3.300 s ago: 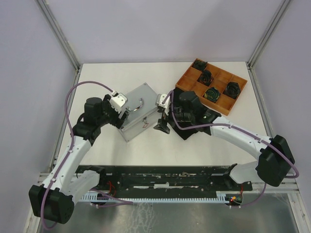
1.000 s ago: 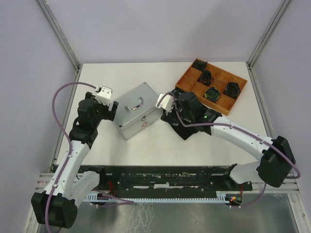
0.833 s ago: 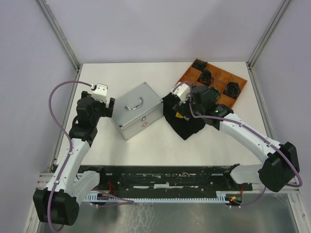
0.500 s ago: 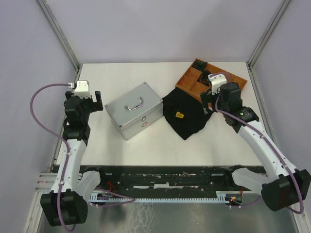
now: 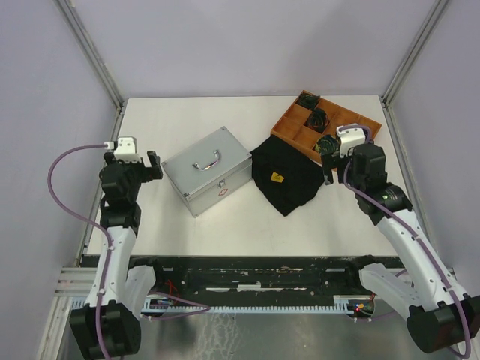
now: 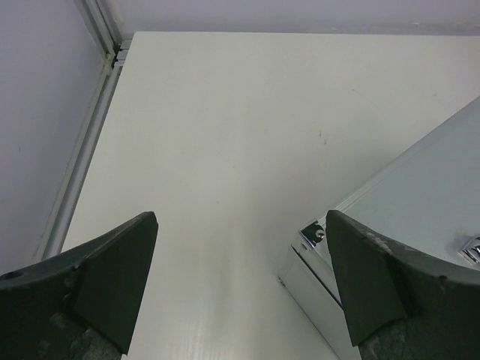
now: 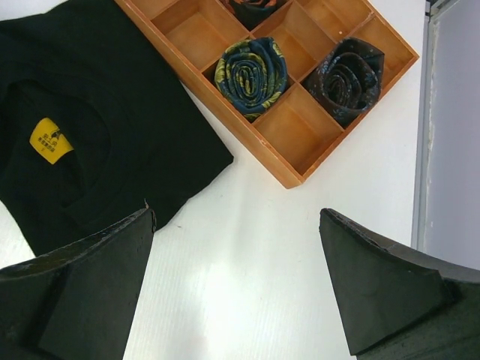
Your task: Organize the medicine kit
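Note:
The medicine kit is a silver-grey metal case standing mid-table with its lid shut, the curved handle on top and a small red-and-white sticker on its front. My left gripper hovers left of it, open and empty. In the left wrist view, the kit's corner shows at the right, beside the left gripper. My right gripper hangs open and empty at the right, away from the kit. Under the right gripper there is bare table.
A black cloth with a yellow label lies right of the kit. Behind it sits a wooden divided tray holding rolled ties. Metal frame rails run along the table's sides.
Both arms have drawn back from the kit, the left one to the left and the right one to the right. The black cloth now lies uncovered. The kit has stayed shut.

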{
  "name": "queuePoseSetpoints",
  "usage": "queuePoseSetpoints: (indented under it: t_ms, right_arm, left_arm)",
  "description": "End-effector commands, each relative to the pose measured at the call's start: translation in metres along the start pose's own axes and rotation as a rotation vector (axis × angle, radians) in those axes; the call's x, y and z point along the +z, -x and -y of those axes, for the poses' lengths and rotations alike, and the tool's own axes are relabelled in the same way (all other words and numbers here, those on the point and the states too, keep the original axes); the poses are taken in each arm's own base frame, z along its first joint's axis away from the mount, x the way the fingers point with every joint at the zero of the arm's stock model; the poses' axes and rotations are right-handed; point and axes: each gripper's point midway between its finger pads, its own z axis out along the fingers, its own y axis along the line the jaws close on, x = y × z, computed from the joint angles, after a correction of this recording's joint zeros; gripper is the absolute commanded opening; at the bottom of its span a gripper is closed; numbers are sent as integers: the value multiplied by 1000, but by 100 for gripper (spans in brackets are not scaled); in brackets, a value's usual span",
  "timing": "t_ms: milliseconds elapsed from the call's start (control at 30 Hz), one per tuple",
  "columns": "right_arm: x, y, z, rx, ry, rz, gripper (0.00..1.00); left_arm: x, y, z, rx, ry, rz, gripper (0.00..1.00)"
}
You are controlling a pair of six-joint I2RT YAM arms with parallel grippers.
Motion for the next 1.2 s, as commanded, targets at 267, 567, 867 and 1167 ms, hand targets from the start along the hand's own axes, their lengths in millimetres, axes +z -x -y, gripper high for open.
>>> queuePoseSetpoints:
  t_ms: [267,567,867,1167]
  right_arm:
    - [-45,23,33,14,-117,140,100]
    - [-58,16,43,-10,-168,203,100]
    - [-68,16,46,-32,-180,227,100]
    - [-71,13,53,-39,-214,224,100]
  left_arm:
    - [-50,55,19,10,-78,366,100]
    - [-70,44,31,48,-130,410,100]
    - [-74,54,17,65,-54,389,99]
    - [-72,45,25,112,-98,373,100]
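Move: The closed medicine kit lies about 17 cm to the left hand's right and some 5 cm ahead of it, its middle roughly 12 cm lower. From the right hand the kit is about 38 cm to the left, 6 cm ahead and 12 cm down. Below the right hand, the black cloth is centred some 13 cm left and 6 cm ahead, and the wooden tray about 18 cm straight ahead. The closed medicine kit is left alone as both empty, wide-open hands draw back from it. The left pulls back about 6 cm, rises 5 and settles a little lower, easing rightward and tipping its fingers up some 20 degrees; the right backs off about 5 cm while rising and sliding right almost as far, away from the cloth and tray, its fingers tipping up slightly. ##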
